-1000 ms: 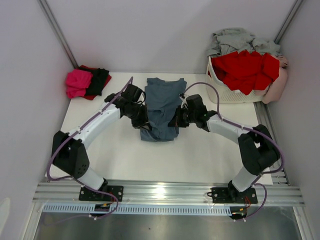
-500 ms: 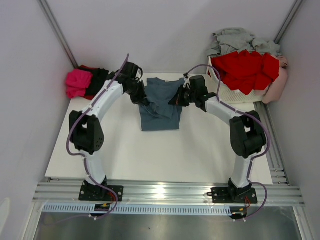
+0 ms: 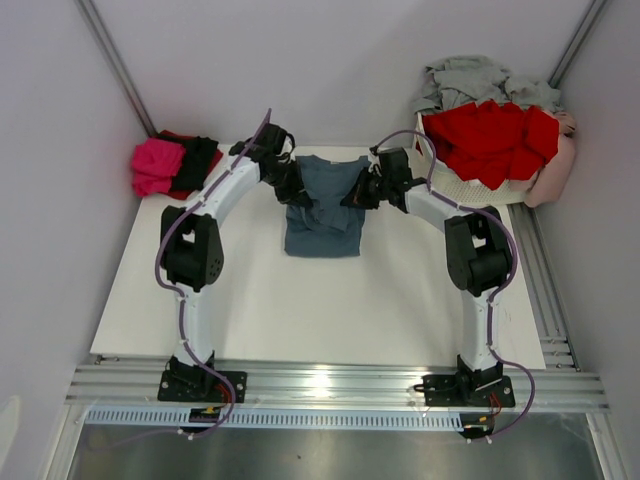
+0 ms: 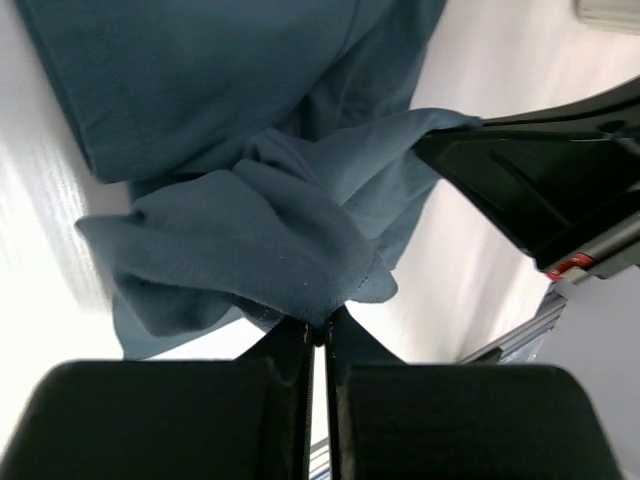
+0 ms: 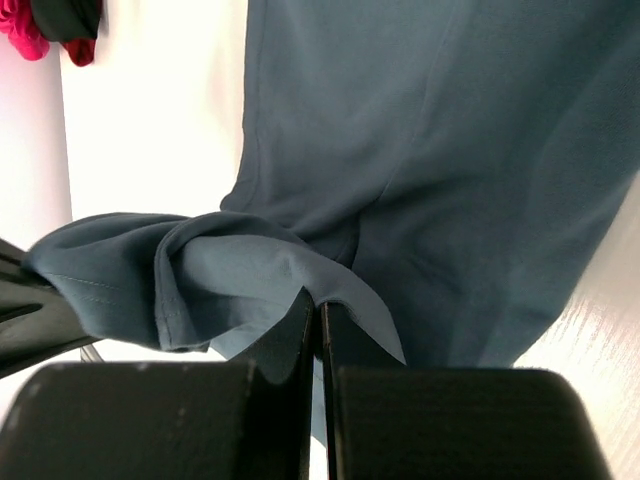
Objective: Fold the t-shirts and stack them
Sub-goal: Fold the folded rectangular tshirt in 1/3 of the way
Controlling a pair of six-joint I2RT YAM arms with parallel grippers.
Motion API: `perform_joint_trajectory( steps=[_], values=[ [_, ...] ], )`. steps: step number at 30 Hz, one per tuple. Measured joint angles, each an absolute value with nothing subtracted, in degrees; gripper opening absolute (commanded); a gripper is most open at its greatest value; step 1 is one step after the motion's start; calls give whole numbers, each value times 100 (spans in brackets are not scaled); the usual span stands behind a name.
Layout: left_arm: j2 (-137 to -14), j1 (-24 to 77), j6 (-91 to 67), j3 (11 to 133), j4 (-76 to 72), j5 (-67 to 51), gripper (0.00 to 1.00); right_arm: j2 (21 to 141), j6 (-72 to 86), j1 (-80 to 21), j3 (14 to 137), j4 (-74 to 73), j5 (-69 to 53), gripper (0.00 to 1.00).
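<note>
A slate blue-grey t-shirt (image 3: 325,205) lies in the middle of the white table, partly folded over itself. My left gripper (image 3: 295,192) pinches its cloth (image 4: 280,250) at the shirt's left side, jaws shut on a gathered edge. On the shirt's right side my right gripper (image 3: 355,195) is shut on another hem (image 5: 250,270). Both arms reach far toward the back wall. A folded stack of magenta-pink (image 3: 157,165), black (image 3: 198,160) and red shirts sits at the back left corner. More shirts, red (image 3: 490,140) and pale grey (image 3: 475,80), fill the basket.
The white lattice basket (image 3: 455,185) stands at the back right, overflowing, with a pale pink cloth (image 3: 555,165) hanging off its right side. A metal rail (image 3: 320,385) runs along the table's near edge. Walls close in the left, back and right.
Both grippers have carried the shirt's lower edge away from the arm bases toward the back wall, doubling the shirt over. The arms have stretched out further.
</note>
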State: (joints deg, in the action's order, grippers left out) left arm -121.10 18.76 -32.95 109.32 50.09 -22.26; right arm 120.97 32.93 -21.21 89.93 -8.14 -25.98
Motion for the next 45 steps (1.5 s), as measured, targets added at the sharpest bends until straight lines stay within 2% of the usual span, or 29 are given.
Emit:
perform_joint_trajectory(
  steps=[9, 14, 17, 18, 19, 21, 23, 24, 31, 40, 45],
  values=[
    [-12387, 1876, -3299, 11369, 4807, -2423, 1, 12097, 3328, -2110, 9004, -858, -2231, 0],
    [-12674, 1874, -3336, 11590, 4783, -2414, 14, 12136, 3454, -2034, 9096, -823, -2182, 0],
    [-12868, 1855, -3365, 11797, 4777, -2418, 23, 12241, 3566, -1949, 9264, -757, -2191, 8],
    [-12934, 1844, -3404, 11891, 4775, -2423, 27, 12300, 3616, -1914, 9336, -720, -2196, 25],
    [-12995, 1828, -3439, 11974, 4766, -2425, 39, 12357, 3695, -1874, 9400, -668, -2204, 39],
    [-13091, 1780, -3514, 12103, 4764, -2438, 50, 12477, 3822, -1785, 9498, -534, -2231, 63],
    [-13141, 1717, -3599, 12169, 4735, -2449, 55, 12575, 3913, -1695, 9542, -408, -2274, 68],
    [-13170, 1671, -3625, 12197, 4733, -2462, 66, 12621, 3933, -1664, 9566, -375, -2294, 70],
    [-13277, 1476, -3747, 12099, 4696, -2475, 67, 12822, 3940, -1577, 9623, -355, -2296, 75],
    [-11970, 1525, -3900, 9266, 4086, -2571, 65, 12134, 3253, -1789, 8967, -714, -1968, 76],
    [-11371, 1658, -3903, 8691, 4095, -2408, 65, 11511, 2982, -2025, 8543, -886, -1619, 76]
  ],
)
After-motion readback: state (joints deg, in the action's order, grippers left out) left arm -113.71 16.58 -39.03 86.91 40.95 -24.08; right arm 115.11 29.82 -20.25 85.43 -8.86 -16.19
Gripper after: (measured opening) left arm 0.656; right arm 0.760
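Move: Each hand keeps hold of one corner of the t-shirt's lifted layer. The t-shirt's far end, where this layer is being taken, lies about 7 cm ahead of the left hand, 6 cm to its right and 10 cm below. From the right hand it is about 7 cm ahead, 3 cm to the left and 7 cm below, with the laundry basket roughly 12 cm ahead and 33 cm to the right. The pile of folded shirts sits some 9 cm ahead of the left hand and 32 cm to its left. Carrying the pinched corners on towards the t-shirt's far end, both hands reach forward about 6.5 cm, the right also drifting some 4 cm right, and open wide on the way to let go. Then both draw back: the left about 12 cm, sinking first and easing left to the shirt's near left corner, the right about 6 cm, lifting slightly at the end over the right side. ##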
